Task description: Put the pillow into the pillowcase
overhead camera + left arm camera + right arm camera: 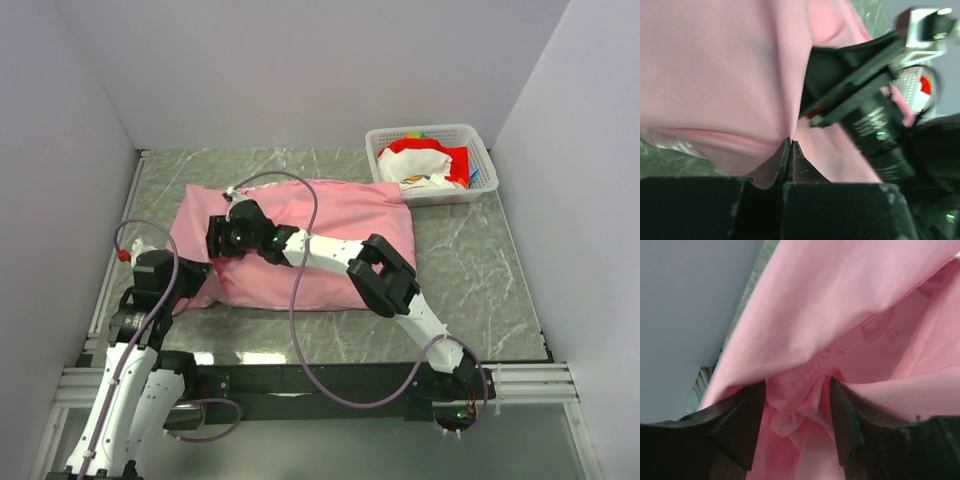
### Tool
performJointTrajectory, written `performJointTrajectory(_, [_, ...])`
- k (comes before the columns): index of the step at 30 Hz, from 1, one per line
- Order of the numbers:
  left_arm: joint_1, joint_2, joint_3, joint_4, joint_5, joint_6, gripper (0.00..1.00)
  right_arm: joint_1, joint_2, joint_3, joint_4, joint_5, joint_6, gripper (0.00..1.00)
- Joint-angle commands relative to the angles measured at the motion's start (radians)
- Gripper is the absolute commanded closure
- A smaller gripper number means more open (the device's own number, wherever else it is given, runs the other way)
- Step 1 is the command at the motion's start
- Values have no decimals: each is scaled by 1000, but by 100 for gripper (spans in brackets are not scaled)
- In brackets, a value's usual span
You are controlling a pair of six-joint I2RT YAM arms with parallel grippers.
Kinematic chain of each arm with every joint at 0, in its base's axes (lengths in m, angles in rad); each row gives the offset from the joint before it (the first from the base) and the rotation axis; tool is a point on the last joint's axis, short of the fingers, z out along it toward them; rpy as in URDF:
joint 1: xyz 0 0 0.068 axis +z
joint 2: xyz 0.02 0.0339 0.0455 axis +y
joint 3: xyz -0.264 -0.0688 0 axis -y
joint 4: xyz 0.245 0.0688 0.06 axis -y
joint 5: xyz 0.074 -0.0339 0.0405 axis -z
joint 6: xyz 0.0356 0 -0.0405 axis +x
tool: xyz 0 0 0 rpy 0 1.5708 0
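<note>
The pink pillowcase (335, 225) lies bulging across the middle of the table. The pillow is hidden; only pink fabric shows. My left gripper (190, 268) sits at the pillowcase's near-left edge, and the left wrist view shows it (790, 142) shut, with a fold of the pink cloth (715, 75) pinched at its tips. My right gripper (222, 240) reaches over the left part of the pillowcase. Its jaws (797, 392) stand open, with loose bunched pink fabric (840, 300) between the fingers (742, 425). The right gripper's black body (855, 85) appears close by in the left wrist view.
A white basket (420, 130) holding red and white cloth stands at the back right of the green marble table (470, 270). Grey walls close in on the left, back and right. A purple cable loops over the pillowcase from the right arm.
</note>
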Motion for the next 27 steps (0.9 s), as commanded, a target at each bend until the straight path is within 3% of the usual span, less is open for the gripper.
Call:
performJointTrajectory(1, [-2,21,-29,46,48,-5,99,-58,-107,9,-38,81,6,35])
performJointTrajectory(3, [-2,27,-44,61,61,-8,99,-87,-129,10,-98,110,-3,29])
performJointTrajectory(9, [-2,94,-92,112,123,-1,96,-131,-169,-17,-110,93,-49,24])
performJointTrajectory(14, [-2,159,-156,151,188,9,94,-133,-66,233,-351,182,-202,24])
performJointTrajectory(20, [-1,226,-205,228,245,-5,76,-187,77,382,-424,187,-295,22])
performJointTrajectory(24, [-1,304,-199,323,286,13,56,-205,98,353,-408,187,-321,22])
performJointTrajectory(27, [-1,392,-144,302,272,65,44,-219,62,313,-382,144,-333,22])
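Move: The loose end of the pillowcase is pinched in the left fingers; the pillow's near left corner, where it goes down, lies about 12 cm below, 3 cm to the right and 1 cm back. The filled middle is some 28 cm right and 14 cm ahead. From the open right hand, the far edge at the fold is roughly 19 cm ahead, 7 cm right and 8 cm below, with the loose flap's middle 7 cm left and 2 cm ahead. The pillowcase's held fold is lowered by the left hand about 10 cm and some 4 cm to the right, the fingers tipping down and turning a little clockwise, then opening halfway to let it go beside the pillow's near corner. The right hand, already free, opens wider and travels forward and right, about 17 cm in all, rising on the way and sinking again, towards the far edge at the fold. ##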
